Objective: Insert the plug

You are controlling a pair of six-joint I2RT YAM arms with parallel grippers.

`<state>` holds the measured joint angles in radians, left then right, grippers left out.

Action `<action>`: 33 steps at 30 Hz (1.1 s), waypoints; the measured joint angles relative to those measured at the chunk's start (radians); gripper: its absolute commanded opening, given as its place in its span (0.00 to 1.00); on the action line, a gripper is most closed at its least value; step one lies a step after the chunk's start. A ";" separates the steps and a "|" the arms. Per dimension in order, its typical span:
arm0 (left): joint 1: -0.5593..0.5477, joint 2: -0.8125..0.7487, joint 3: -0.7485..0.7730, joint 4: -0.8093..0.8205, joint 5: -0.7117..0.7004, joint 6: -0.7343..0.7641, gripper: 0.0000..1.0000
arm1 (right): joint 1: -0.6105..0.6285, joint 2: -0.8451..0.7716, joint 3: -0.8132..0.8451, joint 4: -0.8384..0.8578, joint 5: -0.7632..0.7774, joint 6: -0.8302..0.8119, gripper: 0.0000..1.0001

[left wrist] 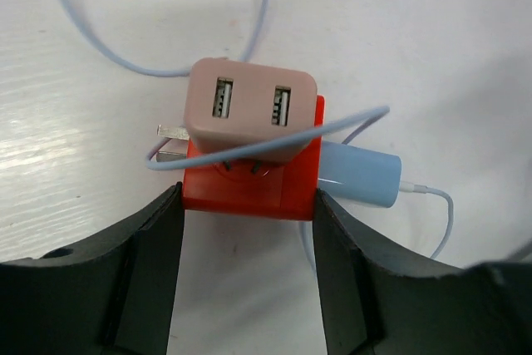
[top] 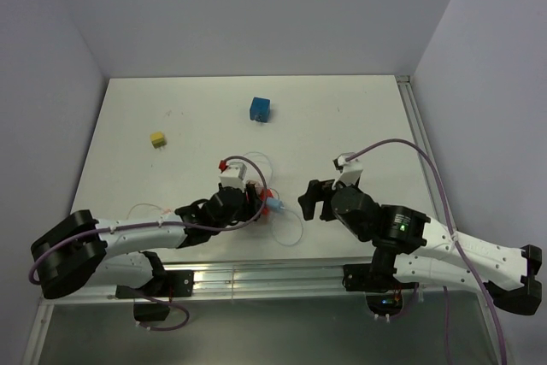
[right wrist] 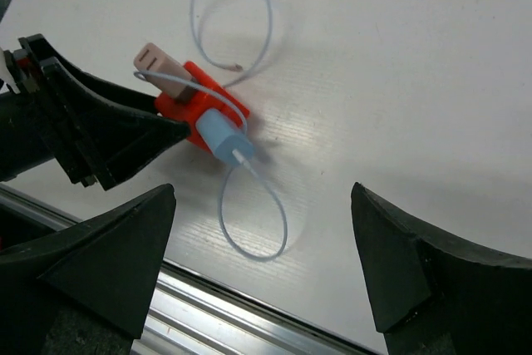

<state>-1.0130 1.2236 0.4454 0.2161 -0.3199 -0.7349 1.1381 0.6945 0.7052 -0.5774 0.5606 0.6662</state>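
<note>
A red socket block lies on the white table with a pinkish two-port USB charger on top of it. A light blue plug with a thin pale cable sits against the block's right side. My left gripper has both fingertips pressed on the block's sides. In the top view the block and plug lie just ahead of the left gripper. My right gripper is open and empty to the right of them. The right wrist view shows the block, plug and cable loop.
A blue cube stands at the table's back centre. A small yellow plug lies at the back left. An aluminium rail runs along the near table edge under the right gripper. Grey walls enclose the table.
</note>
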 measured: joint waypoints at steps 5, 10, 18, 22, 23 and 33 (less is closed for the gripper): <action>-0.076 0.099 0.093 -0.076 -0.173 -0.073 0.20 | 0.000 -0.022 -0.029 -0.015 -0.003 0.022 0.93; -0.119 0.164 0.155 -0.118 -0.262 -0.132 0.62 | 0.000 -0.038 -0.048 -0.014 -0.006 0.026 0.93; -0.155 0.128 0.144 -0.216 -0.249 -0.137 0.96 | 0.000 -0.079 -0.079 -0.013 -0.010 0.024 0.93; -0.162 0.025 0.143 -0.248 -0.201 -0.108 0.99 | 0.000 -0.107 -0.079 -0.011 -0.013 0.023 0.93; -0.162 -0.013 0.143 -0.249 -0.188 -0.097 1.00 | 0.000 -0.112 -0.079 -0.010 -0.016 0.023 0.93; 0.167 -0.179 0.314 -0.489 -0.034 -0.032 0.99 | 0.000 -0.125 -0.090 0.019 -0.070 0.023 0.93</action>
<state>-0.8463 1.0443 0.7593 -0.2733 -0.3538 -0.7670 1.1381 0.5694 0.6151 -0.5583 0.4904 0.6888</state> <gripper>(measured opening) 0.995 0.927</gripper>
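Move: The left hand already grips the red block, its middle about 1 cm ahead of the hand point, 2 cm to the right and 1 cm below. The beige plug sits some 3 cm above the block's middle, and the blue plug sticks out about 4 cm to the block's right and 1 cm nearer the base. From the empty right hand, the block lies roughly 15 cm left, 5 cm ahead and 13 cm below. The left hand opens, frees the red block, backs off 3 cm, then rises some 10 cm, swinging forward-left. ##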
